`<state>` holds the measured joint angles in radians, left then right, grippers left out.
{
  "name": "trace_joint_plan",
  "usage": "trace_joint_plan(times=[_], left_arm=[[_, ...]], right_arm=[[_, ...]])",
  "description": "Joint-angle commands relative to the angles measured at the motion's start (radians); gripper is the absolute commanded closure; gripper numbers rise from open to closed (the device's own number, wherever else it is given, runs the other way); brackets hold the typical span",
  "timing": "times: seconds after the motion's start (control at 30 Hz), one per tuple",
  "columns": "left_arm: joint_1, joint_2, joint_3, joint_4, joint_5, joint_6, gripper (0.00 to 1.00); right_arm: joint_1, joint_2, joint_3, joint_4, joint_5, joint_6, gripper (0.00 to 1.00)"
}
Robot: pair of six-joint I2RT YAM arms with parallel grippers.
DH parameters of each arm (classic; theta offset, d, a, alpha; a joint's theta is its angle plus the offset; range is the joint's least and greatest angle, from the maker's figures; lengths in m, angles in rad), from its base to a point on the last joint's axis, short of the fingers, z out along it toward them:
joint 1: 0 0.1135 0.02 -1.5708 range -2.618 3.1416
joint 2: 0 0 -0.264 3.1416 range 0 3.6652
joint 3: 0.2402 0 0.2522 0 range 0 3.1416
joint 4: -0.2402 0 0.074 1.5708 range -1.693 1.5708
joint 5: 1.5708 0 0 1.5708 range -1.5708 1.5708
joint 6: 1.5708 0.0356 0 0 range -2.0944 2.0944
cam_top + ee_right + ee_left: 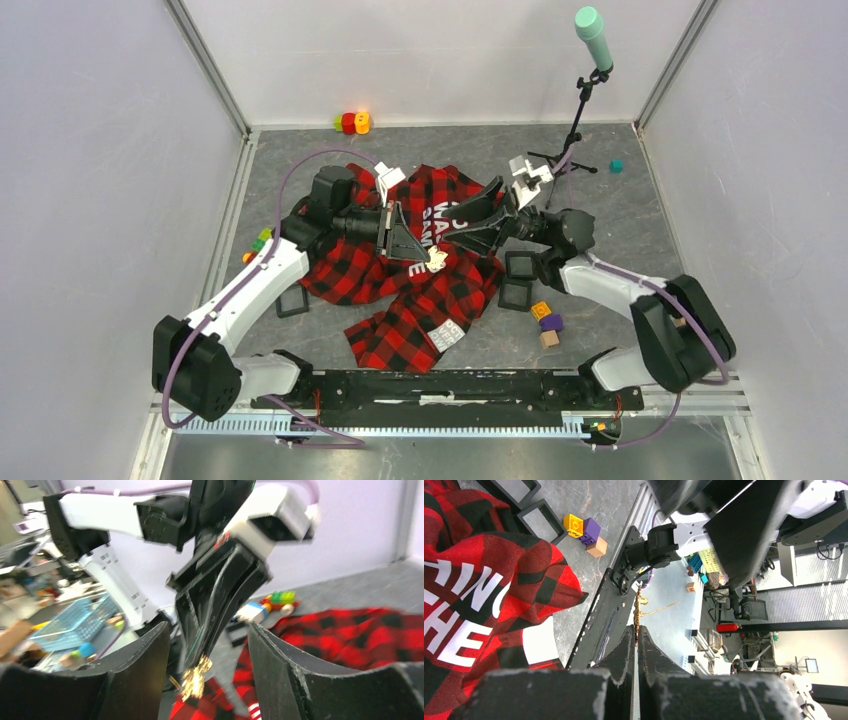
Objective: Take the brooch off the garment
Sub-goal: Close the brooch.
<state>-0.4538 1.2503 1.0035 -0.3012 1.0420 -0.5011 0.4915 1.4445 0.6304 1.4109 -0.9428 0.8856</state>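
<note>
The garment (400, 290), a red-and-black check shirt with white letters, lies crumpled mid-table, also in the left wrist view (484, 605) and right wrist view (360, 630). My left gripper (428, 256) (637, 629) is shut on the small gold brooch (437, 262) (639, 607). It holds the brooch over the shirt's middle, and the thin pin sticks out sideways with no cloth on it. My right gripper (470, 222) (207, 627) is open, with nothing between its fingers. It faces the left gripper (215, 595) at close range, the brooch (197, 677) dangling between its jaws' line of sight.
Two black square frames (518, 280) and coloured blocks (547, 322) lie right of the shirt. Another frame (291, 303) and small blocks (258, 243) lie to its left. A microphone stand (575, 120), a teal cube (617, 166) and toy blocks (350, 122) stand at the back.
</note>
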Motion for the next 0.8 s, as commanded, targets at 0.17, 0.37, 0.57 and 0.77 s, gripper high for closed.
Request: trace_joint_plan(times=[0.17, 0.37, 0.57, 0.77], left_arm=[[0.0, 0.004, -0.048, 0.159, 0.075, -0.112, 0.98], [0.0, -0.02, -0.061, 0.244, 0.133, -0.157, 0.98], [-0.001, -0.043, -0.054, 0.285, 0.179, -0.181, 0.98], [-0.002, -0.037, -0.033, 0.342, 0.21, -0.24, 0.98]], right_arm=[[-0.016, -0.248, 0.08, -0.606, 0.299, -0.557, 0.3], [-0.018, -0.358, 0.051, -0.889, 0.393, -0.685, 0.02], [-0.018, -0.612, -0.302, -0.555, 0.515, -0.53, 0.02], [-0.015, -0.649, -0.274, -0.763, 0.467, -0.507, 0.02]])
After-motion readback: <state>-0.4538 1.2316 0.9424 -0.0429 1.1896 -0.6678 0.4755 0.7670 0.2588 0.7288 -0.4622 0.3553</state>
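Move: My left fingers still pinch the brooch at their tips, its middle only about 1 cm right of my left hand point, with its pin sticking out. From my right hand the brooch lies roughly 3 cm back, 2 cm left and 4 cm lower. Some 28 cm below that hand, the garment's middle is about 7 cm ahead and 7 cm left; the nearer black frame is about 15 cm right and 1 cm ahead, on the table. I pull my empty right hand away from the brooch, first swinging it forward and up, then back, down and steadily right, ending about 8 cm right and 6 cm lower. On the way its fingers spread from partly to fully open and turn clockwise some 35 degrees. My left hand keeps its pinch, rising 2 to 3 cm and drawing slightly back as its fingertips tilt up a little. ##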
